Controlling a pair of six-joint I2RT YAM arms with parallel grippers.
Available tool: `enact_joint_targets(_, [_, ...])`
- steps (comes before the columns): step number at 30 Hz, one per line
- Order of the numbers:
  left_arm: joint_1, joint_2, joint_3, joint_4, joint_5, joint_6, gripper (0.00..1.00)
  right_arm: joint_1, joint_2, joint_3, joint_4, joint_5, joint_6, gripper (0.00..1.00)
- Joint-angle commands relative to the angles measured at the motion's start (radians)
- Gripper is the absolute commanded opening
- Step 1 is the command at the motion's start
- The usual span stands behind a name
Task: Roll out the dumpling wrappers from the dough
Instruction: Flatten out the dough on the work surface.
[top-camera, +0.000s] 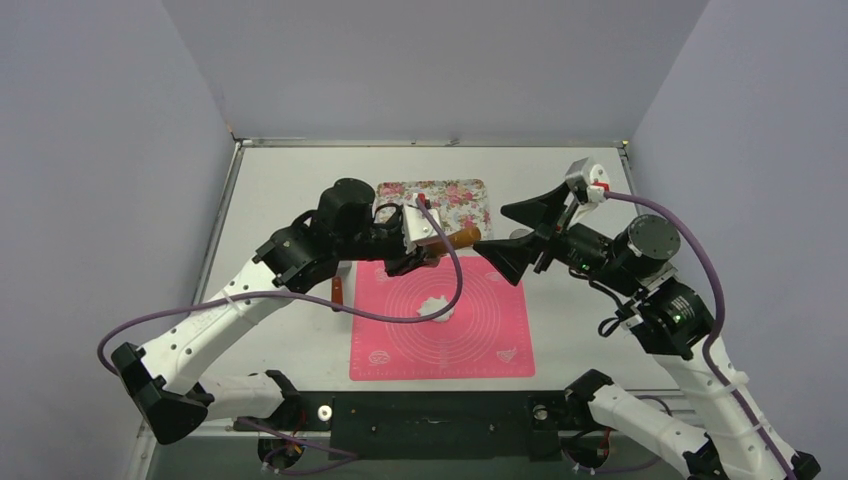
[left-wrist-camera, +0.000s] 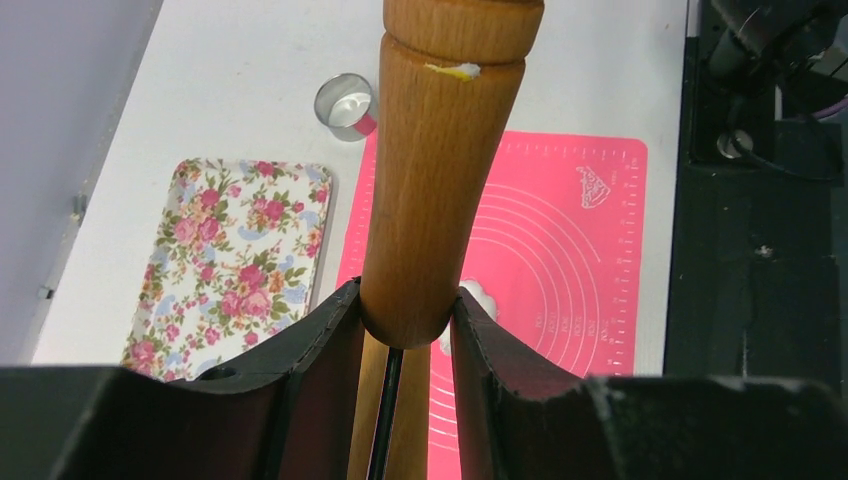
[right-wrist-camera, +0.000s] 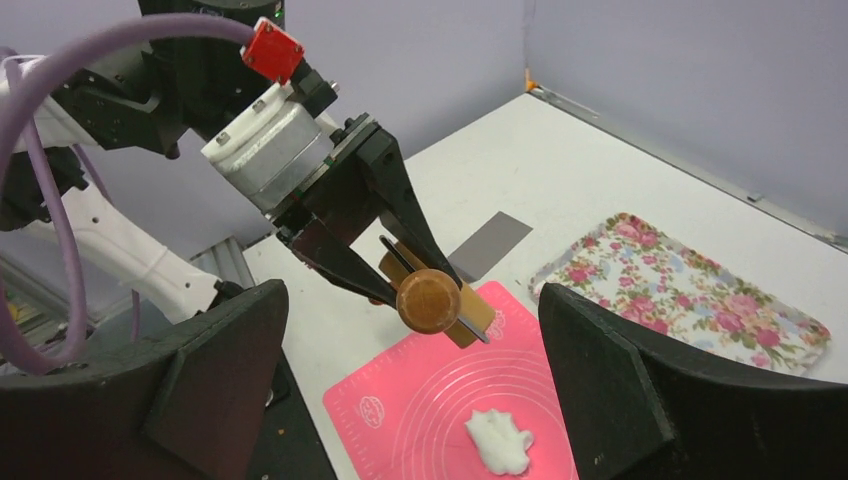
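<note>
A ragged white lump of dough (top-camera: 435, 305) (right-wrist-camera: 500, 440) lies near the middle of the pink mat (top-camera: 480, 340). The left wrist view shows only an edge of the dough (left-wrist-camera: 480, 300). My left gripper (top-camera: 425, 245) (left-wrist-camera: 405, 305) is shut on a wooden rolling pin (left-wrist-camera: 440, 170), held level above the mat's far edge. The pin's round end (right-wrist-camera: 429, 300) points at my right gripper (top-camera: 492, 231) (right-wrist-camera: 408, 300). That gripper stands wide open just right of the end, with nothing between its fingers. The dumpling wrappers are out of view.
A floral tray (top-camera: 455, 195) (right-wrist-camera: 690, 290) sits behind the mat. A metal ring cutter (left-wrist-camera: 345, 105) stands by the mat's far right corner. A reddish-brown tool (top-camera: 338, 290) lies left of the mat. A flat grey piece (right-wrist-camera: 490, 243) lies on the table beyond the pin.
</note>
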Motion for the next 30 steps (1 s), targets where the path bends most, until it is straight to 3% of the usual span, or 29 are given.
enact_joint_targets(1, [0.008, -0.039, 0.082, 0.114, 0.084, -0.085, 0.0, -0.008, 0.038, -0.054, 0.21, -0.171, -0.006, 0.91])
enact_joint_targets(10, [0.009, -0.041, 0.096, 0.133, 0.115, -0.112, 0.0, 0.023, 0.09, -0.11, 0.347, -0.227, 0.053, 0.91])
enact_joint_targets(12, [0.009, -0.041, 0.097, 0.14, 0.121, -0.125, 0.0, 0.026, 0.105, -0.115, 0.371, -0.235, 0.063, 0.88])
enact_joint_targets(16, [0.016, -0.04, 0.101, 0.138, 0.141, -0.138, 0.0, 0.032, 0.12, -0.137, 0.451, -0.267, 0.104, 0.72])
enact_joint_targets(25, [0.037, -0.038, 0.107, 0.169, 0.163, -0.199, 0.0, 0.043, 0.13, -0.129, 0.358, -0.257, 0.033, 0.7])
enact_joint_targets(30, [0.038, -0.036, 0.108, 0.174, 0.18, -0.202, 0.0, 0.044, 0.149, -0.117, 0.35, -0.241, 0.031, 0.52])
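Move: The right gripper, open and empty, has the free end of the roller handle about 5 cm to its left, 3 cm farther out and 3 cm lower. From it the dough lies roughly 10 cm ahead, 9 cm left and 41 cm down on the mat; the metal ring stands about 28 cm ahead, 11 cm right, also on the table. The left gripper holds the roller; the handle's free end is some 9 cm to its right and 7 cm above, level fore and aft. Bring the right gripper left about 5 cm and slightly down onto the free end of the roller handle, turning it some 15 degrees counter-clockwise so its fingers straddle the wood, and close them to roughly two-thirds of their starting gap. Meanwhile keep the left grip and lift the roller about 4 cm, tilting the left fingertips up around 10 degrees to meet it. ##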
